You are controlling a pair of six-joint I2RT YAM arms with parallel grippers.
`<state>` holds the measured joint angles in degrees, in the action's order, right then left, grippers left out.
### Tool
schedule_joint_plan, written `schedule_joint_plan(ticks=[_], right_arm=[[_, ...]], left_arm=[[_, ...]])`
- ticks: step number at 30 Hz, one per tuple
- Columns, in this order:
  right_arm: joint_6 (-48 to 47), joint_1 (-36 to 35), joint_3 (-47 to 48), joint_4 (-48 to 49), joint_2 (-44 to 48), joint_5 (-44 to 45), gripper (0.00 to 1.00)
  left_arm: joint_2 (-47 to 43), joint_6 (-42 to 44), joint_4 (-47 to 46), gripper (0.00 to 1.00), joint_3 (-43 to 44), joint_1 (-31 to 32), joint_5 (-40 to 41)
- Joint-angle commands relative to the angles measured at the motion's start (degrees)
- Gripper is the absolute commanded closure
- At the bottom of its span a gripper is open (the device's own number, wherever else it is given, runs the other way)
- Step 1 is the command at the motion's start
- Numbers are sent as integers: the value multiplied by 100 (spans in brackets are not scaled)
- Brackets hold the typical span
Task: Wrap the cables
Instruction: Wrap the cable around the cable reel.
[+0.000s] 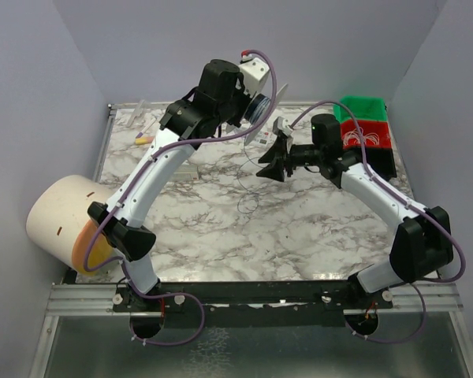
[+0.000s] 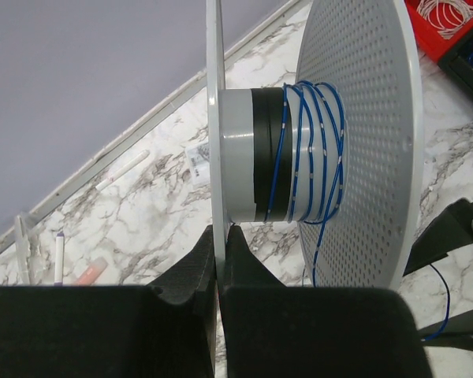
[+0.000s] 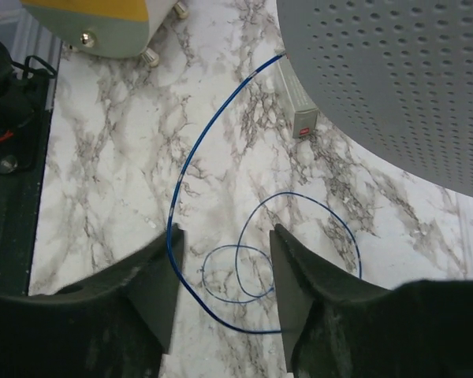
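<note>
The cable is a thin blue wire. Several turns of it are wound on a grey spool (image 2: 240,157) with perforated flanges, beside a black band. My left gripper (image 2: 218,236) is shut on the spool's thin flange (image 2: 214,94) and holds the spool above the table's back (image 1: 260,106). The loose end hangs down and lies in loops on the marble (image 3: 233,246), and it shows faintly in the top view (image 1: 248,197). My right gripper (image 3: 227,228) is open above those loops, with the wire between its fingers. It sits right of the spool (image 1: 272,161).
A red and green bin (image 1: 365,126) with white cables stands at the back right. A cream cylinder (image 1: 63,220) lies at the left edge. Pens (image 2: 59,256) lie at the back left. A small grey box (image 3: 296,102) lies under the spool's big flange (image 3: 394,79).
</note>
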<state>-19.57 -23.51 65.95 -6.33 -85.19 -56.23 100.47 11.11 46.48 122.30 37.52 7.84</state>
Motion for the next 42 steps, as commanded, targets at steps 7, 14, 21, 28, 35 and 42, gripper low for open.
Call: schedule_joint_plan(ticks=[7, 14, 21, 28, 35, 42], right_arm=[[90, -360, -241, 395, -284, -144, 99], [2280, 77, -1205, 2401, -379, 483, 100], [3149, 757, -847, 2386, -846, 2113, 100], [3211, 990, -40, 1551, -945, 4323, 99], [3222, 1146, 35, 1862, -656, 6005, 100], [3392, 1651, 474, 1594, -631, 5574, 100]], left_arm=[[57, -497, -318, 100, 419, -135, -280], [-1, -1082, -365, 100, 632, -1064, -2401], [-289, -965, -253, 100, -8, -1370, -4685], [-677, -188, 118, 100, -580, -1266, -4864], [-862, 555, 680, 100, -750, -874, -4571], [-785, 1093, 1244, 100, -736, -490, -3936]])
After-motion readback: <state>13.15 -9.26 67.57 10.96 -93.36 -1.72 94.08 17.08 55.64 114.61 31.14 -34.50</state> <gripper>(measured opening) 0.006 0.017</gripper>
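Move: The blue cable runs practically between the open right fingers, level with them and about 1 cm to their left. From there the held cable reel is about 12 cm ahead and 11 cm up, neither left nor right; the red bin some 22 cm ahead, 38 cm right and 18 cm down. From the left hand the reel's hub lies about 4 cm ahead, 7 cm right and 3 cm down; that cable strand 8 cm back, 8 cm right, 14 cm down. Shut the right fingers where the cable passes, easing them about 2 cm left and down, then sweep that hand roughly 20 cm forward and 20 cm right towards the bins, dipping on the way and turning some 75 degrees clockwise. Keep the left gripper's pinch on the reel's flange; after a small forward nudge draw it back about 10 cm, swinging clockwise and tipping down. ##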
